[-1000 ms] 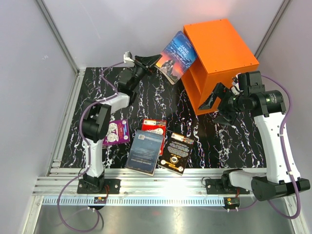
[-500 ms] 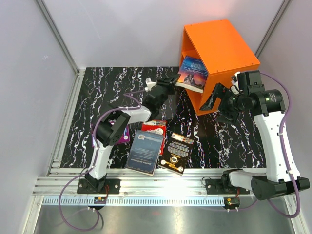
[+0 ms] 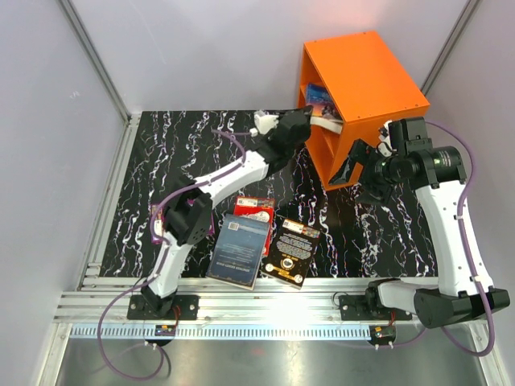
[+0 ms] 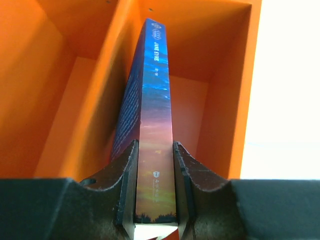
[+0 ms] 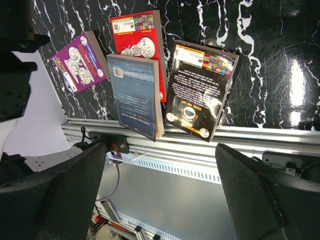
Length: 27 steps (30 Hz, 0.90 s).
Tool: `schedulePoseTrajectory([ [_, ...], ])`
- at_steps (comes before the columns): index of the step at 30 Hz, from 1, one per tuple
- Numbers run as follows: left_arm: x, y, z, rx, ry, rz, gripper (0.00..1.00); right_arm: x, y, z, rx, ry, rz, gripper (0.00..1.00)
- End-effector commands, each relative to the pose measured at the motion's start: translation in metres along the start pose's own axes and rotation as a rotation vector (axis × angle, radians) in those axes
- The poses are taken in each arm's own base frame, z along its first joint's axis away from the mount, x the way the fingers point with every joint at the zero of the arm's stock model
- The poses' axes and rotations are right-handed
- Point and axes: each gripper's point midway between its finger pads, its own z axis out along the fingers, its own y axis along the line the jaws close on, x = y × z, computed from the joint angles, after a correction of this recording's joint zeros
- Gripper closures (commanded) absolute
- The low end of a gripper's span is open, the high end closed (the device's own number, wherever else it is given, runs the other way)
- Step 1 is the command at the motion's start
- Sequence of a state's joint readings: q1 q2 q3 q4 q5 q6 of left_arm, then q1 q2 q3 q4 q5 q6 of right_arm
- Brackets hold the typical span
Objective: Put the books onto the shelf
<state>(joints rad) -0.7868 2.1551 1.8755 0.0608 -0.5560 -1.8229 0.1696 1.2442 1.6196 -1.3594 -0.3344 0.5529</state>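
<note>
The orange shelf [image 3: 366, 76] stands at the back right, its opening facing left. My left gripper [image 3: 299, 127] is at that opening, shut on the spine of the blue-orange book [image 3: 320, 100]. In the left wrist view this book [image 4: 156, 100] stands on edge between my left gripper's [image 4: 155, 155] fingers, reaching into a compartment beside the shelf's middle board [image 4: 95, 100]. A grey-blue book [image 3: 239, 249], a red-and-white book [image 3: 256, 207] and a black book [image 3: 291, 251] lie on the table's front. My right gripper [image 3: 360, 165] hangs open and holds nothing in front of the shelf.
A purple book [image 5: 80, 62] lies left of the grey-blue book [image 5: 136, 95], mostly hidden behind the left arm in the top view. The black book [image 5: 200, 90] overhangs the aluminium rail [image 3: 265, 293] at the table's near edge. Grey walls close in the table.
My left arm has swung right with the blue-orange book, from the air left of the shelf into the shelf's opening. The right arm has barely moved.
</note>
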Motion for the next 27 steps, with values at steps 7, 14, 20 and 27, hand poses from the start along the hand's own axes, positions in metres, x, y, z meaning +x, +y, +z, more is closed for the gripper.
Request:
schedulePoseTrajectory([
  [7, 0.009, 0.002, -0.007, -0.047, -0.08, 0.05, 0.91, 0.047, -0.027, -0.013, 0.131, 0.187, 0.067, 0.02],
  [14, 0.059, 0.016, -0.039, -0.064, 0.086, 0.162, 0.36, 0.048, -0.027, -0.003, 0.121, 0.21, 0.086, 0.02],
  [20, 0.084, 0.02, -0.058, -0.065, 0.195, 0.211, 0.14, 0.053, -0.028, 0.002, 0.11, 0.223, 0.103, 0.02],
  [27, 0.095, 0.021, -0.071, -0.06, 0.274, 0.3, 0.12, 0.056, -0.027, 0.0, 0.092, 0.218, 0.11, 0.02],
])
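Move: The left hand still pinches the near end of the Jane Eyre book's spine, with the book already partly in the shelf. The middle of the upper compartment lies about 13 cm to the hand's right, some 8 cm ahead and nearly level. The red book is about 25 cm back and 11 cm left, the black book some 34 cm straight back, both roughly 28 cm below. From the right hand, the compartment is about 35 cm ahead, 2 cm right. Down and slightly right at first, the left hand lowers the gripped book a couple of centimetres into the upper compartment. The fingers then open wide, letting go, as the hand draws right and back along the shelf's open face, about 8 cm each way overall, rolling its left side up and turning clockwise some 15 degrees. The empty right hand, still open, sinks about 3 cm. ##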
